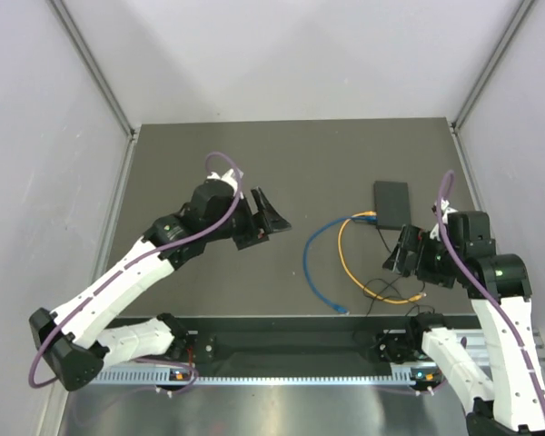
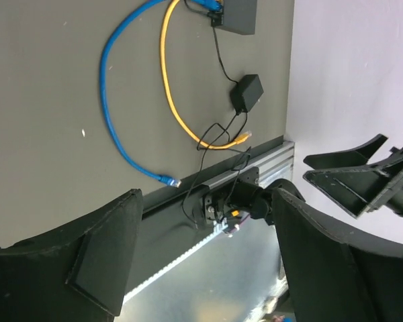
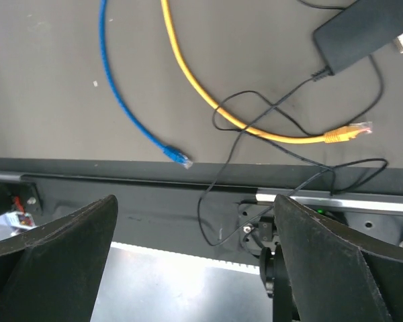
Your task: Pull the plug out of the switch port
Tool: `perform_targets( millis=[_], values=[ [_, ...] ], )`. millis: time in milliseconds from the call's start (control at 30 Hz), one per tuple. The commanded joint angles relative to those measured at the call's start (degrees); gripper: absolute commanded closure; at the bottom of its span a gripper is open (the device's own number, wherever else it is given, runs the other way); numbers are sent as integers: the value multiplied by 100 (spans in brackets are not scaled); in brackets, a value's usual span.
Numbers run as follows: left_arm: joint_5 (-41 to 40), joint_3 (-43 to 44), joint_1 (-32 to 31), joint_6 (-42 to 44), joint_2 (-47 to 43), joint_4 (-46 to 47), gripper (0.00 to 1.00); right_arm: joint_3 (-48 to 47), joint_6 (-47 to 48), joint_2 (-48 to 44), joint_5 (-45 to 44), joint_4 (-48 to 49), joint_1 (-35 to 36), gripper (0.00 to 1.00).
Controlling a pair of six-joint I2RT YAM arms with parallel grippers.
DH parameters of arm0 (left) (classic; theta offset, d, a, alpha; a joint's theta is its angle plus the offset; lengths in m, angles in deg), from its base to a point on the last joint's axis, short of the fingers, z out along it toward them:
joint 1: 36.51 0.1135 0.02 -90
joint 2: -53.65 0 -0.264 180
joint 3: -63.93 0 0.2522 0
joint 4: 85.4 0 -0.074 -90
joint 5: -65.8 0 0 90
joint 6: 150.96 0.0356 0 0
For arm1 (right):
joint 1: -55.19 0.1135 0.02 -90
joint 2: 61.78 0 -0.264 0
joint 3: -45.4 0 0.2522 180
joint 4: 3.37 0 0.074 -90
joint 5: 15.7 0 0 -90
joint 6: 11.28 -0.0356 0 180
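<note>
The flat black switch box [image 1: 391,203] lies on the dark table at the right; it also shows at the top of the left wrist view [image 2: 240,15]. A blue cable [image 1: 307,259] and a yellow cable [image 1: 343,254] run into its ports, with the blue plug [image 2: 207,5] seated at its edge. Their free ends lie near the front edge. My right gripper [image 1: 398,259] is open and empty, just in front of the box. My left gripper [image 1: 274,225] is open and empty, raised at mid-table, well left of the cables.
A small black adapter [image 2: 247,92] with a thin black wire [image 3: 221,171] lies between the switch and the front rail; it also shows in the right wrist view [image 3: 359,37]. The wire trails over the table's front edge [image 1: 282,320]. Grey walls enclose the table.
</note>
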Motion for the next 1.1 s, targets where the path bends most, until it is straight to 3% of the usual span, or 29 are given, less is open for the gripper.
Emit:
perform_targets(
  millis=[0,233,400,667,800,1067],
  values=[
    [165,299,-69,537,259,934,18,-225,-54,-44,261,326,-53,0],
    [798,1352,-69,2023,1558,1561,19,-506,-186,439,280,431,-53,0],
    [1466,2083,-51,2428,2753,1825,20,-823,-98,913,456,590,-53,0],
    [2898,3427,133,2832,4230,1430,19,-1527,-195,2056,-325,800,-53,0],
    [3137,3841,335,3192,4557,869,20,-1474,-125,2653,-1037,941,-53,0],
    [3339,3499,423,4107,4478,217,19,-1983,69,3594,-1750,1679,-79,0]
  ],
)
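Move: The cable plugs in the switch port lie about 23 cm ahead of the right hand, 4 cm to its left and 18 cm below. At table height, the switch is some 27 cm ahead and 3 cm right, the power adapter about 9 cm ahead and 8 cm right. From the left hand those plugs are roughly 15 cm ahead, 29 cm right and 24 cm down, with the switch 19 cm ahead and 36 cm right. Both open hands near the plugs, right about 13 cm forward, left 12 cm rightward and forward, turning clockwise. ##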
